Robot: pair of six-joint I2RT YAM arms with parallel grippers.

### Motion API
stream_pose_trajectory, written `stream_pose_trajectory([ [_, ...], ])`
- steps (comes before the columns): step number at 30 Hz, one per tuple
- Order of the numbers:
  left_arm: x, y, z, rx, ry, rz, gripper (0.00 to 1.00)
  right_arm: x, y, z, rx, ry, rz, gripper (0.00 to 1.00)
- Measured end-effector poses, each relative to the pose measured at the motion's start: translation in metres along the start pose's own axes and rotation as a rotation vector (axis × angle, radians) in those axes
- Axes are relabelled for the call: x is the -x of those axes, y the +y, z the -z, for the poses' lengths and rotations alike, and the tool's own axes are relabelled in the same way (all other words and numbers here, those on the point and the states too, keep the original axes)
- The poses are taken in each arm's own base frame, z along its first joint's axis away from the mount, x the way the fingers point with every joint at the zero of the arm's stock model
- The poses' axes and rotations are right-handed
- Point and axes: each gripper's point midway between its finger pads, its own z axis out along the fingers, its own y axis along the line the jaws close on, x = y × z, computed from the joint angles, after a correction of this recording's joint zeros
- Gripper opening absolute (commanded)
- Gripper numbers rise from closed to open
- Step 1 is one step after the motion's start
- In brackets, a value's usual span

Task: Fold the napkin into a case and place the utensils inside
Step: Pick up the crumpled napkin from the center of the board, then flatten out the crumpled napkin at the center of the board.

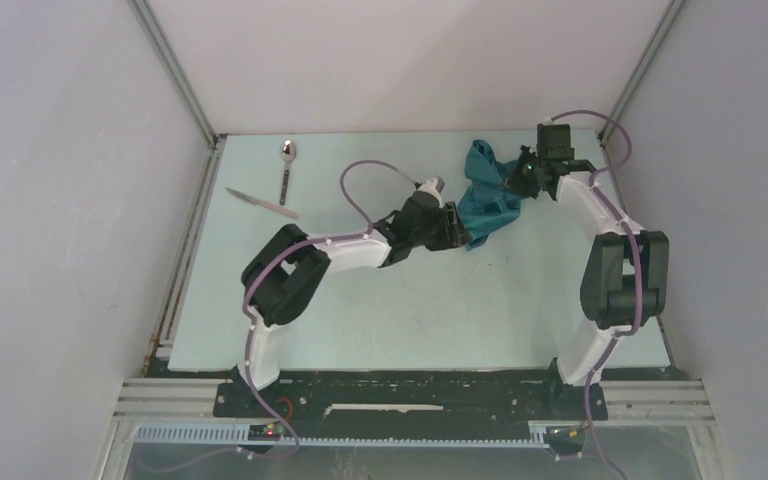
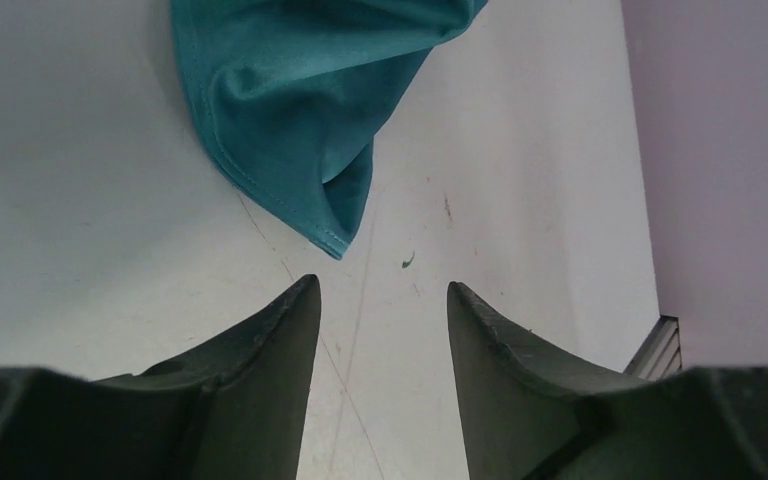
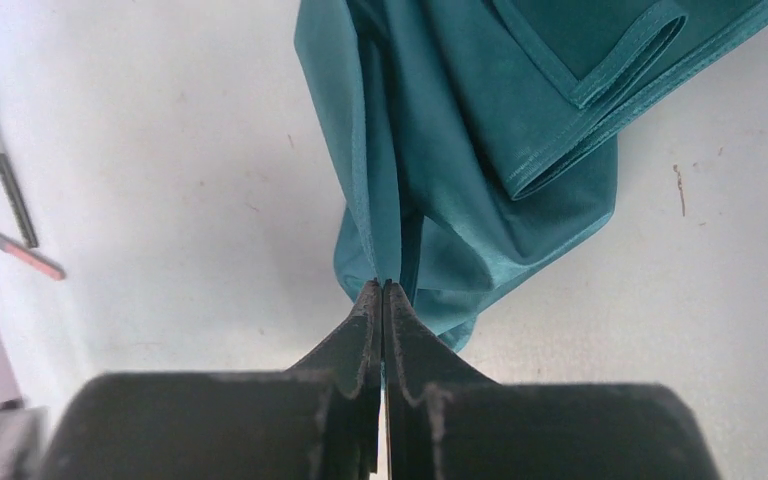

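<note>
The teal napkin point(image 1: 485, 195) lies crumpled in loose folds at the back right of the table. My right gripper point(image 1: 513, 180) is shut on a raised fold of it; in the right wrist view the napkin point(image 3: 480, 130) runs down into the closed tips of the right gripper point(image 3: 382, 288). My left gripper point(image 1: 460, 238) sits at the napkin's near-left corner. In the left wrist view its jaws point(image 2: 382, 290) stand apart over bare table, just short of the napkin's corner point(image 2: 290, 110). The spoon point(image 1: 287, 170) and the knife point(image 1: 260, 203) lie at the back left, also seen as the spoon point(image 3: 0, 165) and the knife point(image 3: 15, 250).
Pale walls close in the table on the left, back and right, with metal frame posts point(image 1: 175, 70) at the back corners. The table's right edge and a metal rail point(image 2: 665, 345) lie close to the left gripper's view.
</note>
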Motion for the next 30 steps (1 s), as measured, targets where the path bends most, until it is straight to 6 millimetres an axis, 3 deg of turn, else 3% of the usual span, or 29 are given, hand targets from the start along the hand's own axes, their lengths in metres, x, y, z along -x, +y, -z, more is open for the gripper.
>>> stream_pose_trajectory([
  [6, -0.031, 0.012, -0.027, 0.042, 0.02, 0.074, 0.58, 0.012, 0.002, 0.014, 0.03, -0.026, -0.03, 0.0],
  [15, -0.035, 0.022, -0.058, 0.051, -0.007, 0.175, 0.45, 0.011, 0.002, 0.016, 0.053, -0.008, -0.046, 0.0],
  [18, -0.034, 0.021, -0.065, 0.047, -0.01, 0.184, 0.25, 0.01, 0.004, 0.016, 0.062, -0.003, -0.049, 0.0],
  [20, -0.031, 0.018, -0.068, 0.043, -0.013, 0.182, 0.02, 0.01, 0.005, 0.016, 0.067, -0.001, -0.053, 0.0],
  [23, -0.026, 0.021, -0.069, 0.07, -0.01, 0.171, 0.0, 0.011, 0.006, 0.02, 0.074, -0.006, -0.068, 0.0],
  [26, -0.024, 0.039, -0.054, 0.159, -0.005, 0.135, 0.0, 0.022, 0.007, 0.04, 0.089, -0.038, -0.111, 0.0],
  [29, -0.017, 0.074, -0.003, 0.322, 0.006, 0.08, 0.0, 0.044, 0.001, 0.082, 0.127, -0.119, -0.181, 0.0],
  [30, -0.008, 0.084, 0.024, 0.386, 0.002, 0.051, 0.0, 0.054, -0.002, 0.104, 0.14, -0.166, -0.211, 0.0],
])
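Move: The near corner of the napkin lies just off the left fingers: about 2 cm ahead, 4 cm to the right and 7 cm below. From that same left hand, the napkin's middle is roughly 14 cm ahead, 9 cm right and 7 cm down, and the raised fold some 10 cm ahead, 7 cm right and 4 cm up. That fold is already in the right fingertips; from the right hand the near corner lies about 9 cm back, 6 cm left and 11 cm below. The left hand, fingers about half open, sinks some 6 cm while edging about 4 cm to the right and a little forward onto the napkin's near corner, shuts on it, then turns back and pulls it about 11 cm to the left, rising slightly at the end as its left side rolls up. The right hand keeps its pinch on the raised fold, lifts about 2 cm and waits for that grip, then draws the fold up some 8 cm further as well as right and slightly back, opposite to the left hand's pull. ##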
